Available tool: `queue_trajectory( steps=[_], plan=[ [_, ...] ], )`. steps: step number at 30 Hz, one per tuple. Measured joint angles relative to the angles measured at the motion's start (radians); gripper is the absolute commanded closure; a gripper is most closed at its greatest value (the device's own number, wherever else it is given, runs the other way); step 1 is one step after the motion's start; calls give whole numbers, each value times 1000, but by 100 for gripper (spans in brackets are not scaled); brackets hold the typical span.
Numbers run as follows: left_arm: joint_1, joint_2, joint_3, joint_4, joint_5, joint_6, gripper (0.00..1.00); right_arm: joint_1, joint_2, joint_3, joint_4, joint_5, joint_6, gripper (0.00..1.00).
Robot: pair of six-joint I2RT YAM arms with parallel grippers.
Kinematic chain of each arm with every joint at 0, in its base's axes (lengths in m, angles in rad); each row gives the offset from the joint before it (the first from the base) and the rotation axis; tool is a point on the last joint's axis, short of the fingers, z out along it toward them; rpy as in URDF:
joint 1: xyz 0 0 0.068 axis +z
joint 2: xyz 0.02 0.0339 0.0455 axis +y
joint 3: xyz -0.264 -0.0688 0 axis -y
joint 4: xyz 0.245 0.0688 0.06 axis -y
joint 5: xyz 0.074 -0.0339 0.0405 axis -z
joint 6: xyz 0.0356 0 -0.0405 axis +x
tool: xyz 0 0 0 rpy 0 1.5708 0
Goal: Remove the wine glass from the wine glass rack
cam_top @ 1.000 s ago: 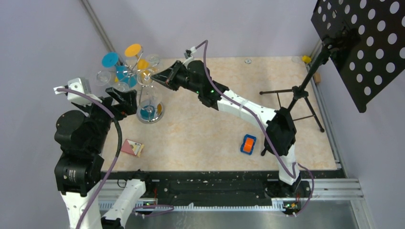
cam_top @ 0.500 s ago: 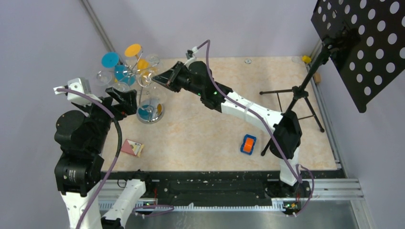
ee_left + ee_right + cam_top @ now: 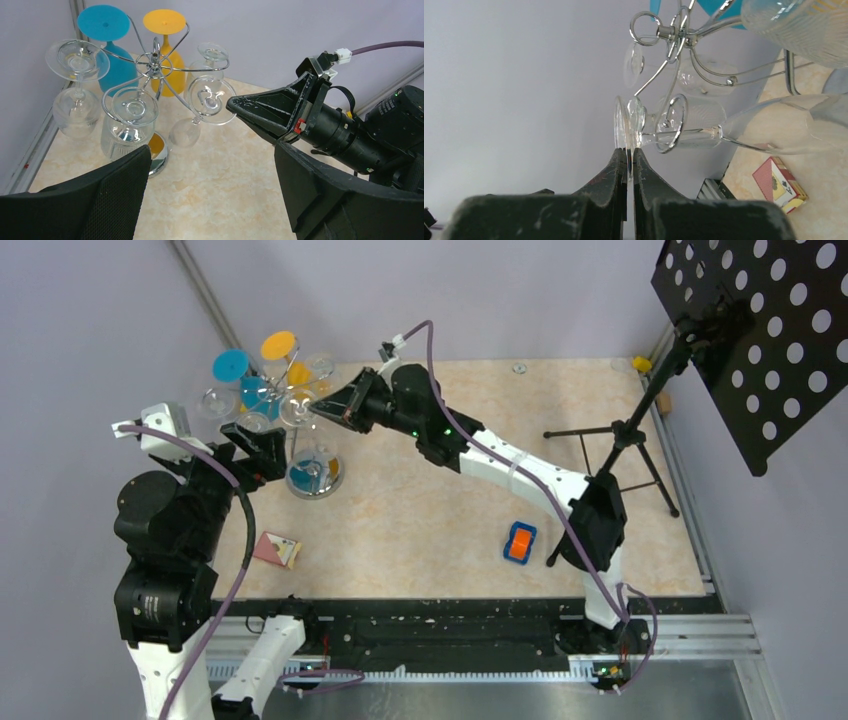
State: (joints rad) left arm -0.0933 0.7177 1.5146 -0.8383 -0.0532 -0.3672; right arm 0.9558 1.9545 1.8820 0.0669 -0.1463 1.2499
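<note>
The silver wire wine glass rack (image 3: pixel 156 60) stands at the table's far left on a round chrome base (image 3: pixel 313 475). It also shows in the right wrist view (image 3: pixel 674 35). Several glasses hang upside down from it, among them a blue one (image 3: pixel 105 22) and an orange one (image 3: pixel 164 22). My right gripper (image 3: pixel 628 159) is shut on the rim of a clear wine glass's foot (image 3: pixel 624 122). That glass's stem still runs through a spiral arm of the rack (image 3: pixel 676 122). The same glass (image 3: pixel 210 100) touches my right gripper's tip (image 3: pixel 235 104). My left gripper (image 3: pixel 212 200) is open and empty, in front of the rack.
A black tripod stand (image 3: pixel 625 435) with a perforated black panel (image 3: pixel 760 330) stands at the right. An orange and blue toy car (image 3: pixel 519 542) lies near the right arm. A card box (image 3: pixel 275 550) lies at the front left. The wall is close behind the rack.
My right arm's elbow has swung a little to the right and its gripper has shifted slightly at the rack, still pinching the glass foot. The left arm has not moved.
</note>
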Motion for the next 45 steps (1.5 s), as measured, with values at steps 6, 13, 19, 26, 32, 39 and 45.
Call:
queue_trajectory(
  steps=[6,13,19,26,32,39,45],
  plan=[
    [0,0,0,0,-18,0,4,10,60,89,-9,-28,3,100],
    [0,-5,0,-2,-34,0,4,16,123,186,-42,16,-21,100],
    [0,-11,0,-3,-38,0,4,16,166,314,-153,129,-44,100],
    [0,-11,0,-3,-37,0,4,8,166,330,-248,215,-35,100],
    [0,-19,-21,0,-14,4,4,-1,121,229,-246,251,0,100],
    [0,-46,-102,61,50,-6,4,-18,-59,-22,-150,248,29,100],
    [0,-96,-206,153,128,-20,4,-43,-144,-119,-88,230,42,100]
  ],
)
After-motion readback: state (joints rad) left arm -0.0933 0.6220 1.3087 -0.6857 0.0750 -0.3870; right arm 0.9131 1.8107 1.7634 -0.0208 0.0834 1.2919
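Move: The right hand already pinches the rim of the upside-down wine glass's foot; the glass's middle is about 3 cm to its left, level fore and aft, and 9 cm below. The rack's hub is some 5 cm ahead, 8 cm left and 2 cm below. Of the hanging neighbours, the front clear glass is about 10 cm left and 2 cm back, the back clear glass 8 cm ahead and 1 cm right. From the left hand, the held wine glass is roughly 11 cm ahead, 4 cm right and 14 cm down. Leftward first, about 2.5 cm with a slight rise, the right hand then sweeps some 5 cm forward while drifting right, dips about 3 cm, and finally draws right, away from the rack's hub, while rising again. It turns about 15 degrees clockwise and keeps its pinch on the glass's foot. Late on, the open left hand eases a little right and down. ##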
